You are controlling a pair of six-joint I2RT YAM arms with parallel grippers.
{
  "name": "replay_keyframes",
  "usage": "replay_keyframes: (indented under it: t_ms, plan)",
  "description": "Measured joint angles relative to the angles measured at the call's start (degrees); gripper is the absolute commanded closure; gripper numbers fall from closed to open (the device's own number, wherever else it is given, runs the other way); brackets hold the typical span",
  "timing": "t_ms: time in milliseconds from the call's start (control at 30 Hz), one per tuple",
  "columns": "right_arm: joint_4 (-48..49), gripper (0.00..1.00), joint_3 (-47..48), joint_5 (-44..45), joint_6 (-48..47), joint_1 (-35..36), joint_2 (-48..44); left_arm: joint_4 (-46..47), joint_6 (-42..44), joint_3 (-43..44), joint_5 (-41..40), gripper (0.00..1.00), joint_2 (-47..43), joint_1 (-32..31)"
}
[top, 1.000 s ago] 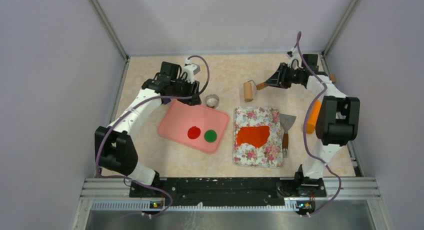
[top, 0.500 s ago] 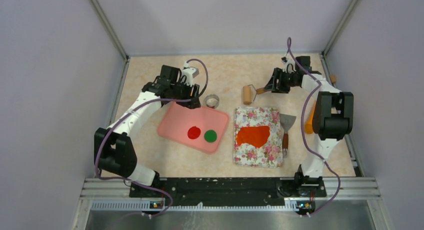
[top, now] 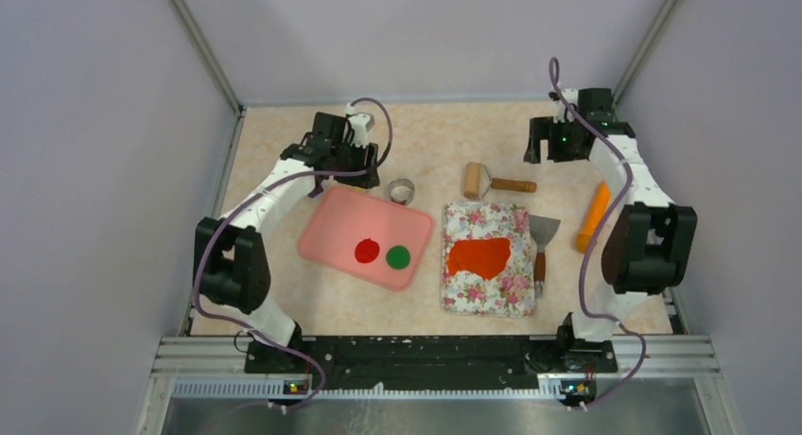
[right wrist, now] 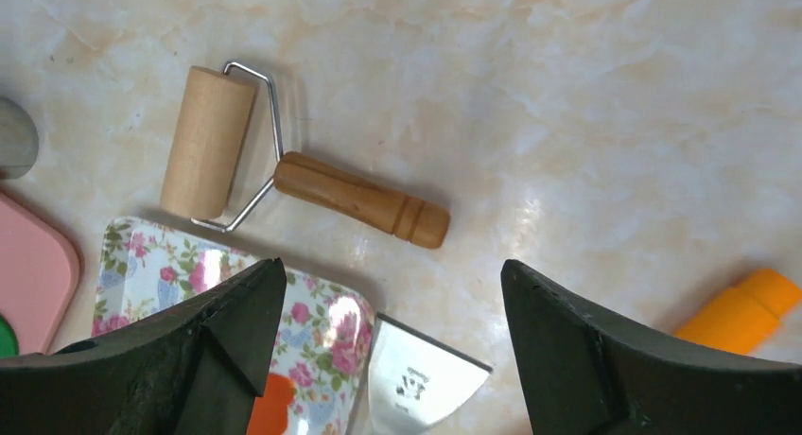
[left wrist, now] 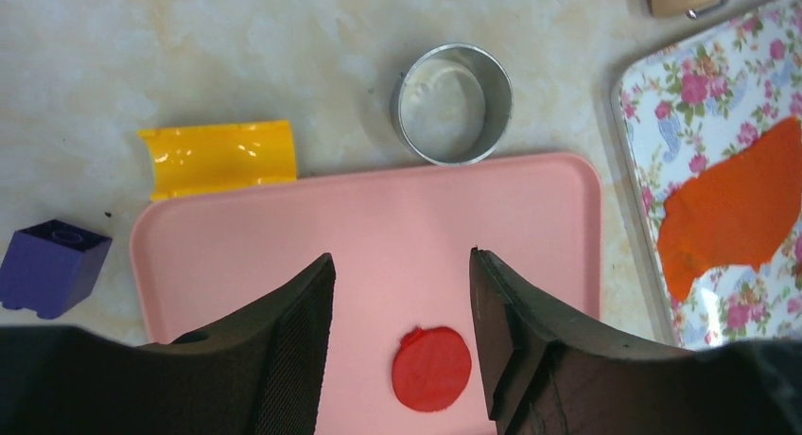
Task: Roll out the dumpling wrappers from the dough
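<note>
The dough [top: 479, 256] is a flat orange-red sheet with ragged edges lying on the floral tray [top: 487, 293]; the left wrist view shows the dough [left wrist: 733, 208] at the right. A red wrapper [top: 367, 252] and a green wrapper [top: 398, 256] lie on the pink tray [top: 331, 227]. My left gripper [top: 364, 161] hovers open over that tray's far edge, and the red wrapper [left wrist: 432, 369] shows below its gripper opening [left wrist: 401, 255]. My right gripper [top: 547, 151] hangs open and empty at the far right, apart from the wooden rolling pin [top: 471, 180] on the table. In the right wrist view the rolling pin [right wrist: 208, 142] lies beyond the right gripper [right wrist: 392, 263].
A metal ring cutter [top: 402, 190] stands just past the pink tray. A metal scraper [top: 542, 232] lies beside the floral tray's right edge. An orange carrot-shaped stick [top: 594, 216] lies by the right arm. A yellow curved piece [left wrist: 217, 156] lies along the pink tray's far edge and a purple block [left wrist: 47, 265] sits left of the tray.
My right gripper has opened, let go of the rolling pin's handle and drawn back to the right; the pin now rests on the table. My left gripper has pulled back a little from the pink tray.
</note>
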Motion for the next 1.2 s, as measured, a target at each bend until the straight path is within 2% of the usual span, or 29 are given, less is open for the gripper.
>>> replay_keyframes:
  t_ms: [100, 267, 367, 467, 733, 933, 1133, 1200]
  plan:
    - [-1.60, 0.18, -0.15, 0.87, -1.88, -0.63, -6.12, 0.98, -1.40, 2.56, -1.57, 0.46, 3.98, -0.11]
    - [-5.22, 0.23, -5.64, -0.24, -4.68, -1.33, -20.06, 1.84, -2.56, 6.84, -2.01, 0.46, 11.15, -0.68]
    - [-9.49, 0.30, -8.33, -1.18, -5.81, -1.33, -25.79, 1.90, -2.95, 8.31, -1.75, 0.47, 14.53, -1.22]
    - [-13.38, 0.38, -9.49, -2.34, -6.45, -1.33, -29.00, 1.92, -3.63, 9.88, -1.84, 0.48, 17.57, -1.92]
    - [-19.41, 0.39, -9.84, -5.16, -6.38, -1.33, -31.34, 1.62, -5.09, 15.87, -5.01, 0.54, 25.55, -3.50]
    - [-20.17, 0.39, -11.39, -5.09, -5.62, -1.33, -34.27, 1.46, -5.99, 17.00, -7.21, 0.70, 27.82, -3.89]
    - [-20.20, 0.39, -14.16, -4.90, -5.16, -1.33, -35.76, 1.03, -6.71, 17.70, -7.87, 1.00, 27.85, -4.37]
    - [-20.13, 0.39, -15.08, -4.87, -5.16, -1.33, -35.87, 1.03, -6.58, 18.01, -7.91, 1.00, 27.85, -4.63]
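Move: The round metal cutter stands about 6 cm ahead of the left hand, 8 cm to its right and some 12 cm below. The yellow block lies 12 cm to the left of the cutter and 2 cm farther out; the pink tray's middle is 12 cm nearer and 9 cm left of the cutter. The rolling pin's roller lies roughly 19 cm to the right of the cutter, 3 cm farther out. From the right hand, the cutter is some 36 cm left, 1 cm back and 11 cm lower. The left fingers pinch the left wall of the round cutter at its rim, after the hand sinks about 10 cm while reaching forward some 7 cm and drifting right; they shut from half open mainly once the hand is down. The empty right hand rises, then draws back about 17 cm, away from the rolling pin, narrowing somewhat but staying open. ##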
